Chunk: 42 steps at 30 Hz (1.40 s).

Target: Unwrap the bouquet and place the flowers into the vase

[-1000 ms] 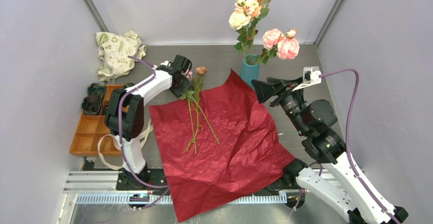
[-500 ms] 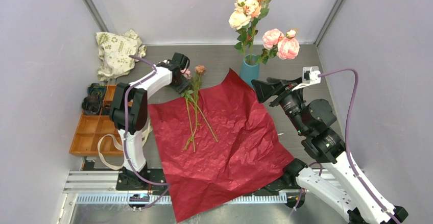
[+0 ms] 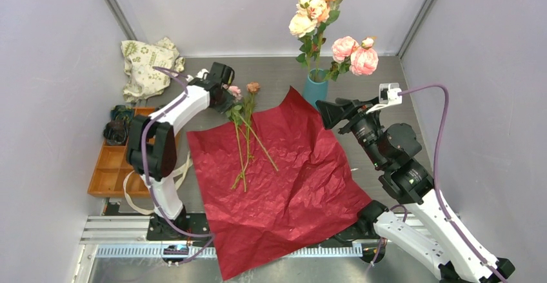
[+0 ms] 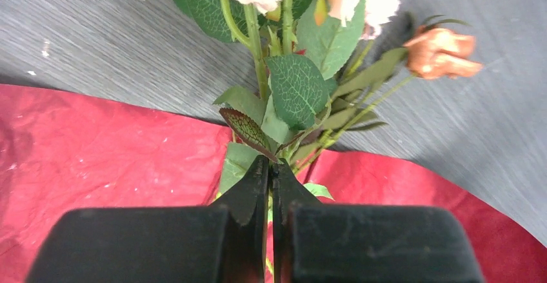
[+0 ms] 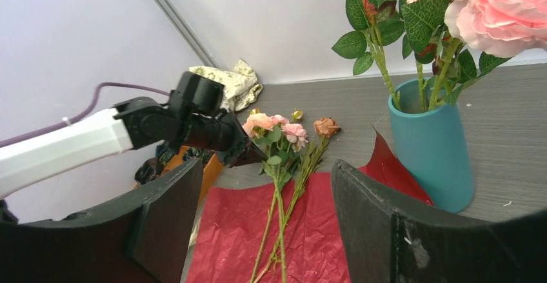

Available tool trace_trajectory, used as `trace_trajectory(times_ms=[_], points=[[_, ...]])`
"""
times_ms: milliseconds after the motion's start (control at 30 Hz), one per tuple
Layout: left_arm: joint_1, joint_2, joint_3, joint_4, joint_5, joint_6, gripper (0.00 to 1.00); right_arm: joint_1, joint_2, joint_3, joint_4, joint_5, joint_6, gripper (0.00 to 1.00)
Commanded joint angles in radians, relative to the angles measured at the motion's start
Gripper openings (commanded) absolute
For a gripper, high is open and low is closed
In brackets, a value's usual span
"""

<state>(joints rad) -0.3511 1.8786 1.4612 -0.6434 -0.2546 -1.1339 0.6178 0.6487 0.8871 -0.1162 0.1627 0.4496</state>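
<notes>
The dark red wrapping paper [image 3: 290, 186] lies spread flat on the table. A few loose flowers [image 3: 246, 142] lie across its left part, with their small pink and peach heads off the paper's far edge. My left gripper [image 3: 227, 101] is shut on their leafy stems just below the heads, and a thin green strip shows between its fingertips [image 4: 260, 175]. The teal vase [image 3: 315, 89] stands upright behind the paper and holds cream, peach and pink roses [image 3: 311, 11]. My right gripper [image 3: 326, 110] hovers open and holds nothing, just right of the vase [image 5: 431, 147].
A white cloth bag with green print [image 3: 147, 64] lies at the back left. An orange compartment tray [image 3: 116, 164] sits by the left wall, with a cream ribbon loop [image 3: 131, 191] beside it. Grey walls close in both sides.
My left gripper has closed on the loose flowers' stems and shifted slightly back and left, nudging the stems. The right gripper stayed open and barely moved.
</notes>
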Motion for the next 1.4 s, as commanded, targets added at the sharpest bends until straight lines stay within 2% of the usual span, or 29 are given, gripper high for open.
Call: trace_trajectory(times_ms=[0, 367, 533, 667, 900, 1033, 1233, 1367], points=[[-0.006, -0.183, -0.004, 0.038, -0.072, 0.054, 0.00, -0.001, -0.010, 0.003, 0.033, 0.008, 0.011, 0.78], [-0.109, -0.488, 0.023, 0.061, -0.255, 0.207, 0.00, -0.002, -0.030, 0.011, 0.016, 0.007, 0.024, 0.78], [-0.241, -0.577, 0.064, 0.172, -0.407, 0.418, 0.00, -0.002, -0.042, 0.016, 0.005, 0.010, 0.027, 0.78], [-0.382, -0.611, 0.067, 0.331, -0.522, 0.633, 0.00, -0.001, -0.058, 0.019, -0.003, 0.018, 0.030, 0.78], [-0.520, -0.594, 0.068, 0.530, -0.496, 0.847, 0.00, -0.001, -0.097, 0.037, -0.046, 0.052, 0.013, 0.78], [-0.526, -0.573, 0.043, 0.473, -0.454, 0.758, 0.00, -0.002, -0.122, 0.053, -0.075, 0.065, 0.005, 0.78], [-0.526, -0.563, -0.191, 0.420, -0.375, 0.504, 0.00, -0.001, -0.163, 0.059, -0.106, 0.078, -0.002, 0.78], [-0.529, -0.500, -0.269, 0.422, -0.299, 0.408, 0.00, -0.002, -0.130, 0.075, -0.127, 0.067, 0.012, 0.79]])
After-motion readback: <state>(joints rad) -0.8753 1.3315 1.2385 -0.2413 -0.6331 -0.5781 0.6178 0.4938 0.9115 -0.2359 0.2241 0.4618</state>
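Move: The left hand already grips the peach rose's stem low over the wrapping; the vase it is bound for stands about 26 cm to its right and 2 cm farther out, its middle some 4 cm above the hand. Of the roses left lying, the pink one's heads are roughly 9 cm straight ahead and the brown one's 11 cm ahead and 6 cm right, both about 4 cm lower. From the idle right hand, the vase is some 21 cm ahead, 3 cm right and 25 cm below. Keeping its fingers shut on the stem, the left hand draws the peach rose quickly up by about 33 cm, away from the pink and brown roses, easing back about 10 cm and swinging right to the vase's side while the fingers tip up from steeply down to nearly level or above. It then sinks roughly 13 cm, still drifting right, the fingers dipping a little again and the hand turned clockwise overall, as the open, empty right hand backs off a few centimetres back and to the right, away from the vase. ##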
